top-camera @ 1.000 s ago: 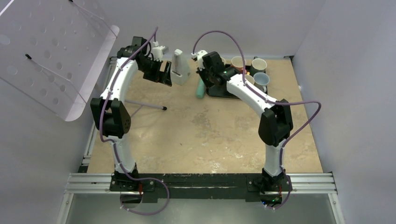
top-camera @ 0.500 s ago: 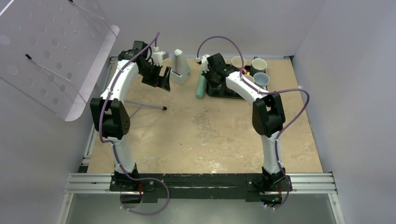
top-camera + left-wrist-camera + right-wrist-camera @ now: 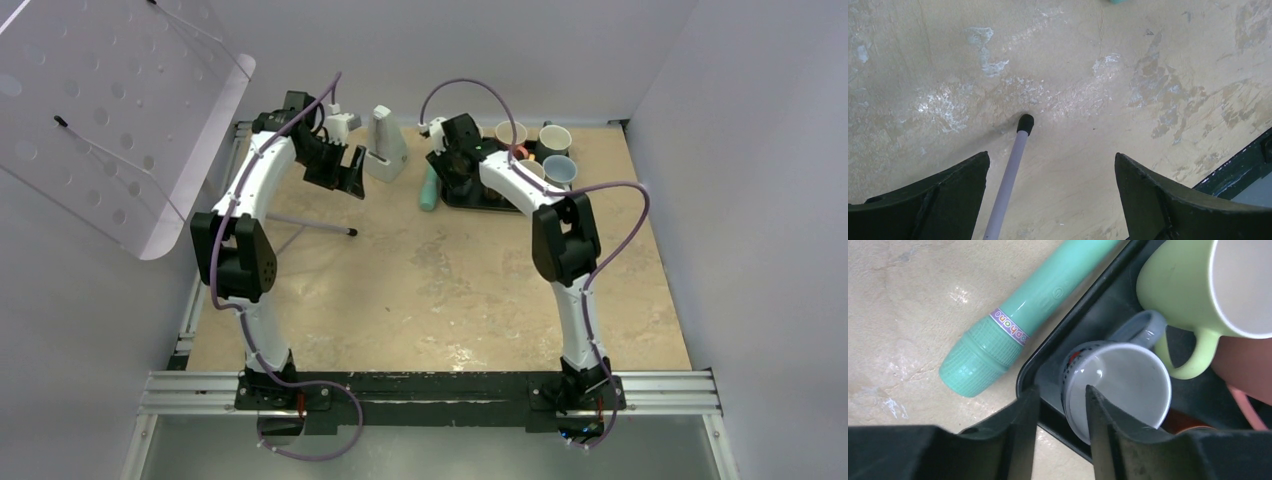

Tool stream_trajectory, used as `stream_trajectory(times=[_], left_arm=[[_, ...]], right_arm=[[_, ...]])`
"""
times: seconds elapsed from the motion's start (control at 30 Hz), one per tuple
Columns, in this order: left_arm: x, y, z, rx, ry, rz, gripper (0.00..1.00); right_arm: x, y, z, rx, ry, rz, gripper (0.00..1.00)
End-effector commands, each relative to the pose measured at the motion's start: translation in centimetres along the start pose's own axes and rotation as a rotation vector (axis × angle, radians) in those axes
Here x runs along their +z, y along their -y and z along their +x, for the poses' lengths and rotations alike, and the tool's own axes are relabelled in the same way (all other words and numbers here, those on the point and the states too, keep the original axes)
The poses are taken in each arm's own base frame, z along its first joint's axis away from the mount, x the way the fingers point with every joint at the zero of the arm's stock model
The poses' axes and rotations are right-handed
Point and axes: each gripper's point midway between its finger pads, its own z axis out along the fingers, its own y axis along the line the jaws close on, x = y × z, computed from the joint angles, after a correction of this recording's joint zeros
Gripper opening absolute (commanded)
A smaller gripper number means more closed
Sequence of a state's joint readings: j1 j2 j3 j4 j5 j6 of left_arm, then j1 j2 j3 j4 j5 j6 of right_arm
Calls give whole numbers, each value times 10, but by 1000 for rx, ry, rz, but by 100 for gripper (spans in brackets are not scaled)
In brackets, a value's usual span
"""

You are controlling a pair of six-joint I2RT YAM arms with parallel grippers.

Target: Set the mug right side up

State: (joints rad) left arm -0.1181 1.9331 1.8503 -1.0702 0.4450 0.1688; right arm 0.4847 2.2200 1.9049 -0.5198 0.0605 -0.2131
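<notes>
A grey-white mug [image 3: 1128,385] with a grey handle stands in the near left corner of the black tray [image 3: 1108,302], its mouth open towards the right wrist camera. My right gripper [image 3: 1063,405] is opening at its rim, one finger inside the mug and one outside. In the top view the right gripper [image 3: 455,165] covers the mug at the tray's left end [image 3: 470,200]. My left gripper [image 3: 1053,165] is open and empty, hovering over the bare table at the back left [image 3: 350,170].
A teal cylinder [image 3: 1023,325] lies on the table just left of the tray [image 3: 429,188]. A light green mug [image 3: 1188,290] and a pink mug [image 3: 1243,365] crowd the grey mug. Several cups [image 3: 555,138] stand behind. A white rod [image 3: 1010,170] and a white stand [image 3: 385,145] are near the left gripper.
The right arm's elbow has swung left and nearer the tray while the wrist turned over the mug. The left gripper has shifted slightly and stays open.
</notes>
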Motion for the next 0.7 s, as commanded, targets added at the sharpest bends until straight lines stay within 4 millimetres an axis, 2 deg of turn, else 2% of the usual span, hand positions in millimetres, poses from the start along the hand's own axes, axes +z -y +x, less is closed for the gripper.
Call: stream_trajectory(times=[0.0,0.13,0.27,0.37,0.43,0.47,0.5,0.6,0.63,0.67], left_arm=[[-18,12,-11,58,68,25,99],[-19,19,-8,86,74,29,100],[-18,23,-9,121,100,3,100],[-14,28,-12,167,144,-47,100],[-12,26,-18,194,209,-108,100],[-11,26,-20,195,246,-134,100],[-11,28,-23,204,291,-152,100],[-9,32,-16,228,368,-195,100],[-12,32,-14,220,379,-206,100],[-15,32,-11,209,382,-218,100]], right_arm=[[-34,14,-46,0,114,20,50],[-71,23,-67,29,179,55,61],[-125,35,-84,61,306,93,70],[-165,55,-82,137,451,100,73],[-195,80,-71,214,543,149,72],[-217,95,-69,249,614,190,72],[-228,108,-58,289,642,219,73],[-259,138,-23,392,736,295,72],[-260,144,-1,431,746,320,72],[-270,151,14,461,778,351,72]])
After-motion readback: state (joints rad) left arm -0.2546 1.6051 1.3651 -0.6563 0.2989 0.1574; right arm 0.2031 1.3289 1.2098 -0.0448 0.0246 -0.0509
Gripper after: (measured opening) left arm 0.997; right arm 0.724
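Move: The small grey-blue mug stands upright in the tray's near left corner, its middle about 3 cm ahead, 3 cm right and 4 cm below the right hand, whose parted fingers still straddle its wall. From that hand, the green mug is some 12 cm ahead and 4 cm right, the brown mug 2 cm ahead and 11 cm right, and the teal tube 3 cm ahead and 4 cm left. From the left hand, the grey-blue mug lies roughly 13 cm ahead, 29 cm right and 12 cm lower. The right hand goes on spreading its already parted fingers to let go of the grey-blue mug's wall, easing up nearly straight at first, then pulls away fast, about 22 cm up in all, swinging some 16 cm right and a little back while the wrist tips its fingers up and outward and turns somewhat clockwise. The empty left hand, fingers still wide open, drifts about 4 cm back and to its right, its fingers tipping up some 15 degrees. ##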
